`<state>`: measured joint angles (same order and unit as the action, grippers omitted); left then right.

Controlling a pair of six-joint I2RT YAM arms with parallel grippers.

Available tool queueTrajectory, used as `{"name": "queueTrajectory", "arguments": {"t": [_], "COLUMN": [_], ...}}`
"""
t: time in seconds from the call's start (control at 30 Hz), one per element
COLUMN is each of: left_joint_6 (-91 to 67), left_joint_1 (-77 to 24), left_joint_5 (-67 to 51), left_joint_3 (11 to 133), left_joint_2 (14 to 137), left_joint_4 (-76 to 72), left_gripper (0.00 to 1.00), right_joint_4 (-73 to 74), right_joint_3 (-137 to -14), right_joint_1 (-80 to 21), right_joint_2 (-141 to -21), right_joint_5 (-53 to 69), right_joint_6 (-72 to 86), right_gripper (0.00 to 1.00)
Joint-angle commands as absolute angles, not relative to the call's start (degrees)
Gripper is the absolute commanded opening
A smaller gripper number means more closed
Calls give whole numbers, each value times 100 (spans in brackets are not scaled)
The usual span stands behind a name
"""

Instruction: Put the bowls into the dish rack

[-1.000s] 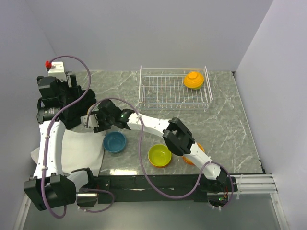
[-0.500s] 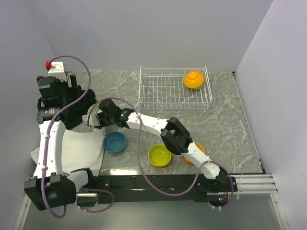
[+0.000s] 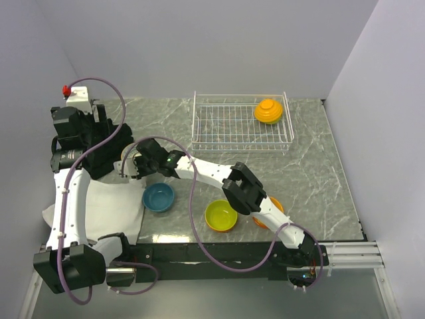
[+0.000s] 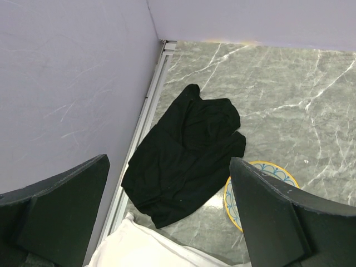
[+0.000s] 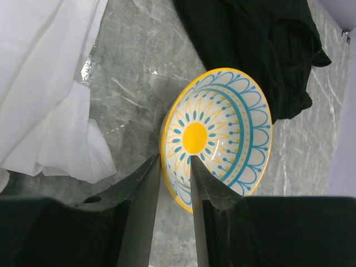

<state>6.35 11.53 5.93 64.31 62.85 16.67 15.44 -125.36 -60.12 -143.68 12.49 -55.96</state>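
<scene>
The white patterned bowl [image 5: 222, 128], yellow in its centre, stands tilted on edge, and my right gripper [image 5: 176, 157] is closing on its rim, one finger inside and one outside. In the top view the right gripper [image 3: 131, 165] reaches far left, close to the left arm. My left gripper [image 4: 169, 160] hangs open above the black cloth, with the patterned bowl [image 4: 264, 171] by its right finger. A teal bowl [image 3: 159, 197] and a lime green bowl [image 3: 221, 215] sit near the front. An orange bowl [image 3: 275, 205] is half hidden under the right arm. Upside-down orange bowls [image 3: 269, 111] lie in the dish rack [image 3: 242, 149].
A black cloth [image 4: 189, 139] lies crumpled against the left wall, just beyond the patterned bowl. A white cloth [image 3: 106, 207] covers the front left of the table. Walls close in the left, back and right sides.
My right gripper has shifted slightly left and its jaws have narrowed around the patterned bowl's rim. The left arm and the other bowls have not moved.
</scene>
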Motion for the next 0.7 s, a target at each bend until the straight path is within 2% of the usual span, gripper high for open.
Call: {"name": "queueTrajectory", "arguments": {"t": [0.0,0.17,0.27,0.37,0.4,0.5,0.67], "left_joint_6": [580,484,466,440,431,404,308], "left_joint_1": [1099,1072,1072,1072,1064,1081,1151], "left_joint_5": [668,677,668,703,703,677,475], "left_joint_3": [6521,6548,6539,6530,6530,6557,6565], "left_joint_2": [6047,6003,5985,5985,5994,6012,6029], "left_joint_4": [1626,1696,1731,1749,1749,1732,1582], "left_gripper": [97,97,97,97,97,97,97], "right_joint_4": [1415,1450,1476,1468,1459,1293,1204], "right_joint_3": [-12718,-12779,-12779,-12753,-12727,-12464,-12015], "right_joint_1": [-6003,-6003,-6021,-6012,-6012,-6003,-5968], "right_joint_2": [-14458,-14528,-14537,-14502,-14458,-14179,-13422], "right_joint_5": [1090,1046,1055,1081,1090,1116,1160], "right_joint_6": [-5827,-5915,-5924,-5941,-5950,-5915,-5653], "right_gripper": [38,39,36,25,16,0,0]}}
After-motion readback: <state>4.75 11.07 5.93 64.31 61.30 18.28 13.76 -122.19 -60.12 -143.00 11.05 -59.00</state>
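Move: The right hand hangs half open over the near edge of the patterned bowl, fingers pointing left and down; the bowl's middle is about 5 cm ahead, 3 cm to the left and 4 cm below. The black cloth lies roughly 7 cm ahead and 15 cm left, the white towel some 14 cm back and 17 cm left, the blue bowl about 11 cm back and 6 cm right. From the left hand the patterned bowl is about 3 cm ahead, 17 cm right and 26 cm below. The right hand sinks about 1 cm, easing a touch forward, so that its half-open fingers settle over the patterned bowl's near rim, the wrist tilting only a few degrees. Then the fingers shut almost fully and pinch the thin rim, and right at the end the hand starts to draw about half a centimetre to the right and slightly back, keeping its hold. ##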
